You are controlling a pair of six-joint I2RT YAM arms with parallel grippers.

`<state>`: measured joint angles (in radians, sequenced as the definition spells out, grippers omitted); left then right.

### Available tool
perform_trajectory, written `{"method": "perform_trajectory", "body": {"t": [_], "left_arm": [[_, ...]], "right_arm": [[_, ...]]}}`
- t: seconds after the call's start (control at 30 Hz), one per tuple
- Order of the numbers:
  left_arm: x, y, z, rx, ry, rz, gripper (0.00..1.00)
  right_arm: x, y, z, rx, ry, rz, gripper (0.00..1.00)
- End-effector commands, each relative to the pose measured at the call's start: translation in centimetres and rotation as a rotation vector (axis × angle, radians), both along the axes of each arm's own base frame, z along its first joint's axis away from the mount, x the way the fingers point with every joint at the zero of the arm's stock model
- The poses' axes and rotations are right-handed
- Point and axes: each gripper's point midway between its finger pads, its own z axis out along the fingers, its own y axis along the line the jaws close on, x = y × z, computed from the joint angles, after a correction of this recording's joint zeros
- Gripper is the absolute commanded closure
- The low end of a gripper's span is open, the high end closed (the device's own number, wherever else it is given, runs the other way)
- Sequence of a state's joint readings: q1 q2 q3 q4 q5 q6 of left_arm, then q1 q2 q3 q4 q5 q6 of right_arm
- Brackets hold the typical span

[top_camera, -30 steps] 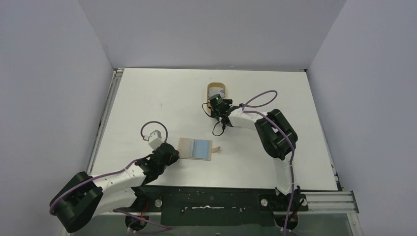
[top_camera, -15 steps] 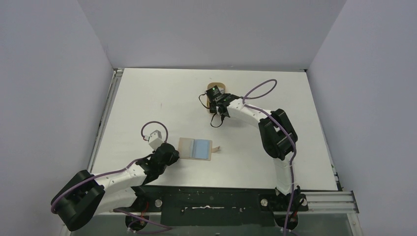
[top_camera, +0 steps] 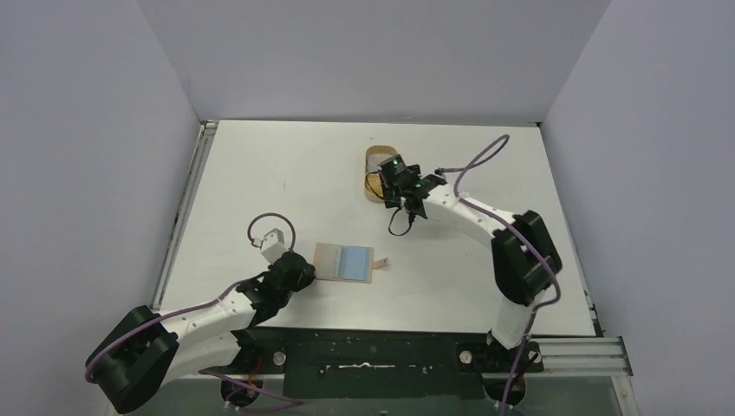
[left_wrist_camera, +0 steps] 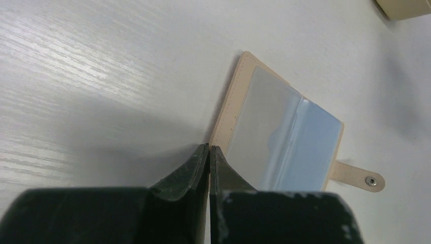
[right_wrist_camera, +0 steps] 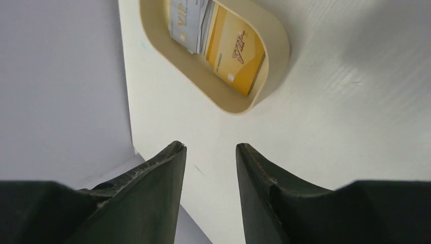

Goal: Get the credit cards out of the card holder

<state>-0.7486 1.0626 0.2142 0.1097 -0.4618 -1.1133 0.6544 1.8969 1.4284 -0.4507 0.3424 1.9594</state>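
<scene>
The tan card holder (top_camera: 326, 258) lies open on the table, its strap tab (left_wrist_camera: 358, 175) pointing right. Light blue plastic sleeves lie on its right panel (top_camera: 357, 262), with no credit card seen in them. The left panel's sleeve looks pale and empty. My left gripper (left_wrist_camera: 209, 147) is shut, its tips at the holder's left edge (top_camera: 307, 269), with nothing seen between them. My right gripper (right_wrist_camera: 208, 147) is open and empty, hovering just beside the oval dish (top_camera: 392, 177). A yellow credit card (right_wrist_camera: 235, 51) and a silver credit card (right_wrist_camera: 185, 20) lie in that dish.
The oval tan dish (right_wrist_camera: 274, 66) stands at the back middle of the table (top_camera: 368, 169). Grey walls enclose the table on three sides. The right arm's purple cable (top_camera: 485, 152) loops above it.
The right arm has swung its elbow out to the right and drawn the gripper back off the dish, jaws a little wider. The left arm and card holder have not moved.
</scene>
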Motion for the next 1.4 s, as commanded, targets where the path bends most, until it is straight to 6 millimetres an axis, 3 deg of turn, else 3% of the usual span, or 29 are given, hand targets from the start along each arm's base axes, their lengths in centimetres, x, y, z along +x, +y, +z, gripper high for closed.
{"method": "perform_trajectory", "body": {"t": [0.0, 0.07, 0.17, 0.3, 0.47, 0.67, 0.97, 1.37], "left_arm": [[1.2, -0.9, 2.8, -0.029, -0.069, -0.027, 1.00], [1.2, -1.0, 3.2, -0.033, -0.079, -0.038, 1.00], [1.4, -1.3, 4.0, -0.032, -0.091, -0.055, 1.00], [1.7, -1.9, 5.1, -0.031, -0.115, -0.090, 1.00], [2.2, -3.5, 6.4, -0.051, -0.154, -0.157, 1.00], [2.3, -5.3, 7.0, -0.091, -0.202, -0.249, 1.00], [2.0, -6.0, 7.9, -0.110, -0.242, -0.308, 1.00], [2.4, -6.3, 6.9, -0.100, -0.212, -0.303, 1.00]], "right_arm": [[-2.6, -4.0, 8.8, -0.151, -0.281, 0.132, 0.57], [-4.1, -4.7, 10.2, -0.239, -0.385, 0.257, 0.54], [-6.7, -4.0, 10.7, -0.387, -0.494, 0.535, 0.50], [-10.7, -3.0, 8.0, -0.662, -0.454, 0.887, 0.47], [-13.7, -0.2, 5.0, -0.738, -0.466, 1.144, 0.43], [-14.2, 3.1, 3.6, -0.697, -0.552, 1.281, 0.39], [-12.8, 4.8, 1.9, -0.797, -0.482, 1.411, 0.37], [-14.0, 8.3, -0.8, -0.720, -0.489, 1.549, 0.36]]}}
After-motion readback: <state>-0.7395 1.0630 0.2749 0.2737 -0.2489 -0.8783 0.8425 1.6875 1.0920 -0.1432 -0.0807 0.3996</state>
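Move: The card holder lies open on the table. Its middle is about 19 cm back, 12 cm to the left of and 11 cm below the empty right gripper. The cream box sits just 4 cm ahead of that gripper and 2 cm to its left, some 9 cm lower, and the holder's strap is about 19 cm back and 2 cm left. The left gripper already pinches the holder's left edge, with the middle 4 cm ahead and 7 cm to its right, barely below it. Bring the right gripper away from the box, up and back, then down towards the card holder, ending about 15 cm back and 5 cm left; swing it roughly 90 degrees counter-clockwise and spread the fingers wider. Meanwhile keep the left pinch on the holder's edge, raise it some 5 cm and carry it as far right, turning about 15 degrees clockwise, so the page is presented to the open right fingers. ##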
